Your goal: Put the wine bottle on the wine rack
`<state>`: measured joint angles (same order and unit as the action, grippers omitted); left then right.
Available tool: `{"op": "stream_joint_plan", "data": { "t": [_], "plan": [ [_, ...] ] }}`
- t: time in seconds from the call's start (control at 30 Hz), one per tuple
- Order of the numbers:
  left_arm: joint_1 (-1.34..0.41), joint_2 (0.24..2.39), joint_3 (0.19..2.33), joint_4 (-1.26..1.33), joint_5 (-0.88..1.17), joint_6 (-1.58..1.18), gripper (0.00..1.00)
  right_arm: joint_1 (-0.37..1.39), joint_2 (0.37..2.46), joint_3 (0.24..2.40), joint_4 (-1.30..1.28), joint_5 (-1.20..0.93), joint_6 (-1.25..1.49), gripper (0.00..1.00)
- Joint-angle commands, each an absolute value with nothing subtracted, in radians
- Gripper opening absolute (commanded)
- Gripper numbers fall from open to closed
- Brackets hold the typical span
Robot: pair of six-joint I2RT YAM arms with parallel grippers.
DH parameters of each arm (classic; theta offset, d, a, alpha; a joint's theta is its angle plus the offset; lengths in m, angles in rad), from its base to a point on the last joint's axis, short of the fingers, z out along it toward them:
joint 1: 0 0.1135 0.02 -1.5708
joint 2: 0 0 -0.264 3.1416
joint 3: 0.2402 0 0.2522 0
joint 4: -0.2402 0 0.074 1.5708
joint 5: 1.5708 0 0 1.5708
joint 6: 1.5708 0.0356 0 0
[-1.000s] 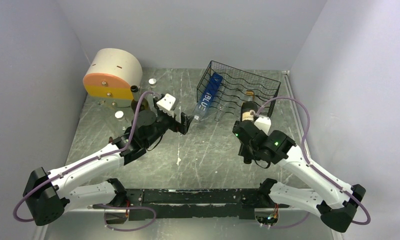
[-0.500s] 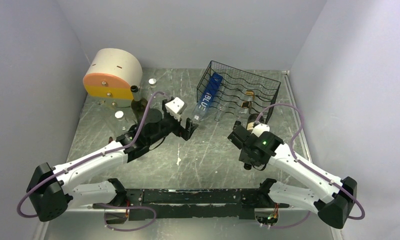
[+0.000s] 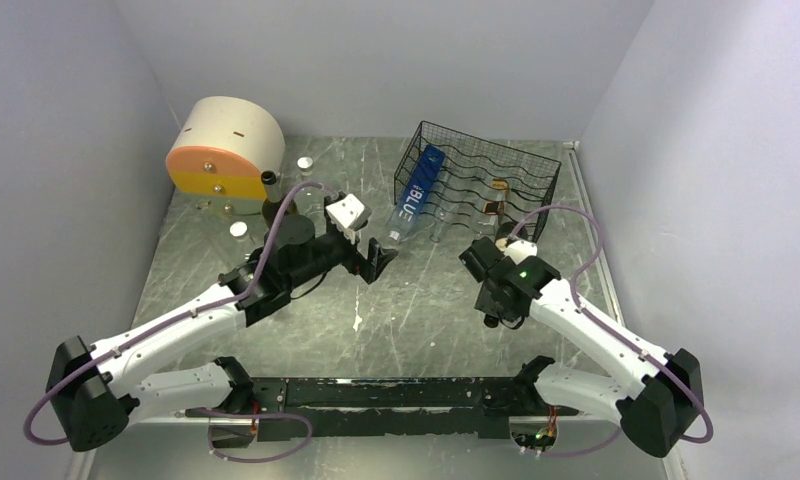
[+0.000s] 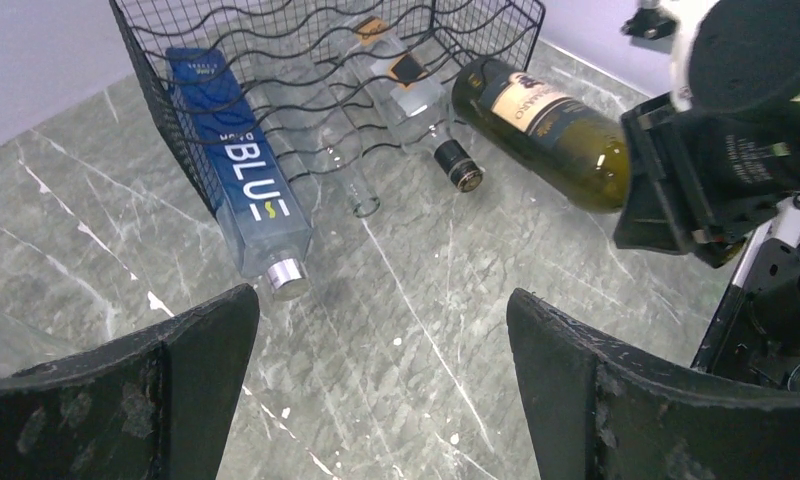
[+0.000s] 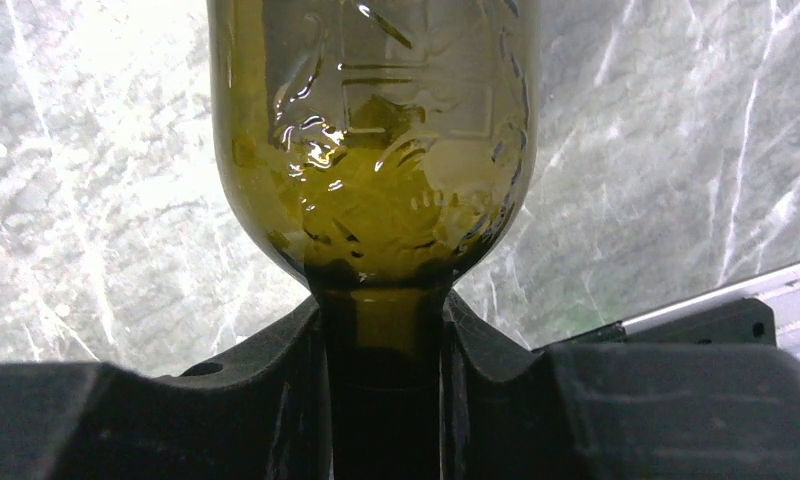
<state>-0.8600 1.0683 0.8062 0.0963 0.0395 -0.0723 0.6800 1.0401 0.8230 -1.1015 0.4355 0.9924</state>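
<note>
The wine bottle (image 4: 536,130) is dark green glass with a cream label. It hangs tilted just in front of the wine rack's right end, base toward the rack. My right gripper (image 5: 386,330) is shut on its neck; the wrist hides most of the bottle in the top view. The black wire rack (image 4: 306,60) holds a blue bottle (image 4: 238,180) and two clear bottles (image 4: 416,110). My left gripper (image 4: 381,310) stands open above the bare table, just in front of the blue bottle's silver cap, with nothing between its fingers.
A cream and orange drum-shaped box (image 3: 221,150) stands at the back left. A dark bottle (image 3: 272,195) stands behind the left arm. Two clear bottles with white caps (image 3: 238,229) stand near it. Grey walls close in both sides and the back.
My right arm has drawn in and turned, tipping the wine bottle toward the rack's right side. The left gripper has edged toward the front and slightly right. Both grippers kept their state.
</note>
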Motion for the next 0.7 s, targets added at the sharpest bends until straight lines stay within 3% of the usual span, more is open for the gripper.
{"op": "stream_joint_plan", "data": {
  "t": [0.0, 0.23, 0.67],
  "plan": [
    [-0.858, 1.012, 0.83, 0.085, 0.072, -0.053, 0.98, 0.654, 1.048, 0.826, -0.958, 0.496, 0.944, 0.0],
    [-0.858, 0.956, 0.795, 0.122, 0.083, -0.058, 0.98, 0.611, 1.079, 0.824, -0.88, 0.556, 0.881, 0.0],
    [-0.858, 0.894, 0.789, 0.118, 0.06, -0.066, 0.98, 0.45, 1.106, 0.724, -0.411, 0.594, 0.607, 0.0]
  ]
}}
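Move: The right gripper already holds the dark wine bottle by its neck, base pointing outward. The free slot at the rack's right end has its middle about 27 cm ahead and 9 cm to the right, some 4 cm lower. The black-capped bottle lies 25 cm straight ahead; the thin clear bottle is 27 cm ahead and 12 cm left. From the left hand the slot is roughly 24 cm ahead, 43 cm right and 20 cm below. Keep the right gripper closed on the wine bottle's neck and slide the bottle base first towards the right-end slot: forward about 6 cm, sinking some 2.5 cm with a slight drift to the right, fingers tipping outward about 5 degrees. Meanwhile raise the open, empty left gripper about 4.5 cm, easing slightly back and left. ##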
